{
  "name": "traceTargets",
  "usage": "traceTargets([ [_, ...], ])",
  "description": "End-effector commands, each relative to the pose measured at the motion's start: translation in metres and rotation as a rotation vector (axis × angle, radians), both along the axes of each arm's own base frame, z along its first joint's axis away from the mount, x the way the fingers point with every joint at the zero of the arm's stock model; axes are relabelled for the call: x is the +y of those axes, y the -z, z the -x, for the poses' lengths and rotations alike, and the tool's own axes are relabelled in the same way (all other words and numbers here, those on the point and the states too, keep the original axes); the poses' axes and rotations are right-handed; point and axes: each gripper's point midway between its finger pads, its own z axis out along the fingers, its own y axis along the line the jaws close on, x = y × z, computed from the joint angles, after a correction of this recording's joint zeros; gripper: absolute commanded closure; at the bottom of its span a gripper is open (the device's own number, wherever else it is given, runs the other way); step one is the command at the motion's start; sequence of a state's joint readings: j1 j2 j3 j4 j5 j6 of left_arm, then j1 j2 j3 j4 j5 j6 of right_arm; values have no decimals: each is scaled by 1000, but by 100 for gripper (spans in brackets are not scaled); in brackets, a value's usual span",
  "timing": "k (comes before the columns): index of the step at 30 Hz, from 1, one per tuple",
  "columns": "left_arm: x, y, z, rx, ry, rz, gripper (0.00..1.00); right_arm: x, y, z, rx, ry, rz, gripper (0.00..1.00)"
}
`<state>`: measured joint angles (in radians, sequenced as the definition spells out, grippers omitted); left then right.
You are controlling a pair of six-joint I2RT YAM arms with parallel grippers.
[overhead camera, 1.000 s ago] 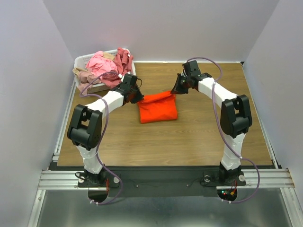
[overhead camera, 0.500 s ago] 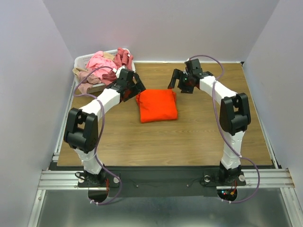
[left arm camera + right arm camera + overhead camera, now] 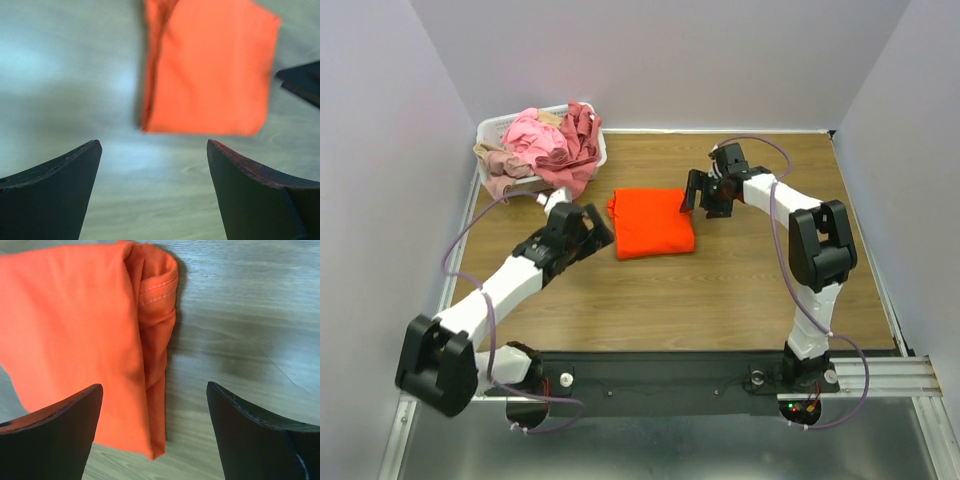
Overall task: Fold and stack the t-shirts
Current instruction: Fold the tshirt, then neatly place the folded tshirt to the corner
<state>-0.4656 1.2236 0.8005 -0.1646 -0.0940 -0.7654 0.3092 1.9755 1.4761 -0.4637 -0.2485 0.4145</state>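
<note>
The orange t-shirt (image 3: 652, 222) lies folded into a rectangle in the middle of the table; it also shows in the left wrist view (image 3: 210, 70) and the right wrist view (image 3: 80, 335). My left gripper (image 3: 595, 229) is open and empty just left of it, apart from the cloth. My right gripper (image 3: 692, 196) is open and empty, over the shirt's far right corner. Pink, maroon and beige t-shirts (image 3: 545, 140) are heaped in the white basket (image 3: 492, 126) at the back left.
The wooden table (image 3: 750, 290) ends at a metal rail (image 3: 720, 375) in front. Grey walls close in the left, back and right sides.
Both grippers have let go of the orange shirt, which now lies flat. The left arm has swung back toward the near left. The right gripper has dropped down to the shirt's corner.
</note>
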Motion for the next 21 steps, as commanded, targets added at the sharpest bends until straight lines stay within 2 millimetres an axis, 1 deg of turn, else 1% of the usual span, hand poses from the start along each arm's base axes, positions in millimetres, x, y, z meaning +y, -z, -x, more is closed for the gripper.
traceTargets([
  [1, 23, 8, 28, -14, -77, 10, 2, 19, 12, -7, 5, -52, -34, 11],
  [2, 30, 10, 37, -15, -110, 25, 2, 21, 15, -6, 9, -54, -29, 13],
  [3, 39, 15, 42, -4, -141, 4, 1, 24, 20, -5, 17, -55, -24, 14],
  [4, 42, 16, 46, -1, -152, 5, 2, 26, 28, -3, 33, -57, -21, 18],
  [5, 45, 15, 51, -8, -164, 14, 2, 28, 31, -1, 44, -64, -26, 26],
  [6, 47, 16, 54, -2, -165, 14, 2, 32, 32, 1, 49, -75, -37, 29],
  [7, 48, 16, 58, -6, -166, 21, 2, 35, 38, 5, 61, -78, -34, 37],
  [9, 49, 17, 63, 2, -170, 29, 2, 34, 45, 8, 72, -69, -22, 45],
  [11, 51, 19, 66, 9, -174, 30, 2, 33, 49, 11, 84, -66, -24, 50],
  [13, 55, 22, 70, 18, -184, 25, 2, 34, 52, 13, 91, -63, -29, 53],
  [14, 56, 22, 72, 21, -190, 25, 2, 34, 53, 14, 93, -66, -29, 60],
  [16, 58, 26, 76, 33, -193, 21, 2, 34, 55, 14, 94, -67, -26, 69],
  [19, 59, 30, 80, 39, -198, 26, 2, 35, 54, 12, 86, -81, -28, 80],
  [20, 60, 31, 81, 39, -201, 27, 1, 35, 53, 11, 80, -88, -27, 86],
  [21, 61, 31, 81, 37, -207, 29, 1, 35, 51, 8, 67, -89, -21, 88],
])
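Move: The folded orange tshirt's right edge, about halfway along it, lies some 5 cm below the right hand, 3 cm to its left and 1 cm back. The tshirt's middle is roughly 10 cm left of that hand and 1 cm back, and the laundry basket about 34 cm left and 16 cm farther out. From the left hand, that edge is about 10 cm ahead, 17 cm right and 13 cm down. The right hand pinches the tshirt's right edge about halfway along: its open fingers sink some 4 cm and slip about 3 cm left over the edge, closing steadily until the cloth is gathered between the tips. The empty left hand, wide open, withdraws about 8 cm back and 5 cm left, away from the tshirt, sinking some 3 cm and turning about 10 degrees counter-clockwise. ##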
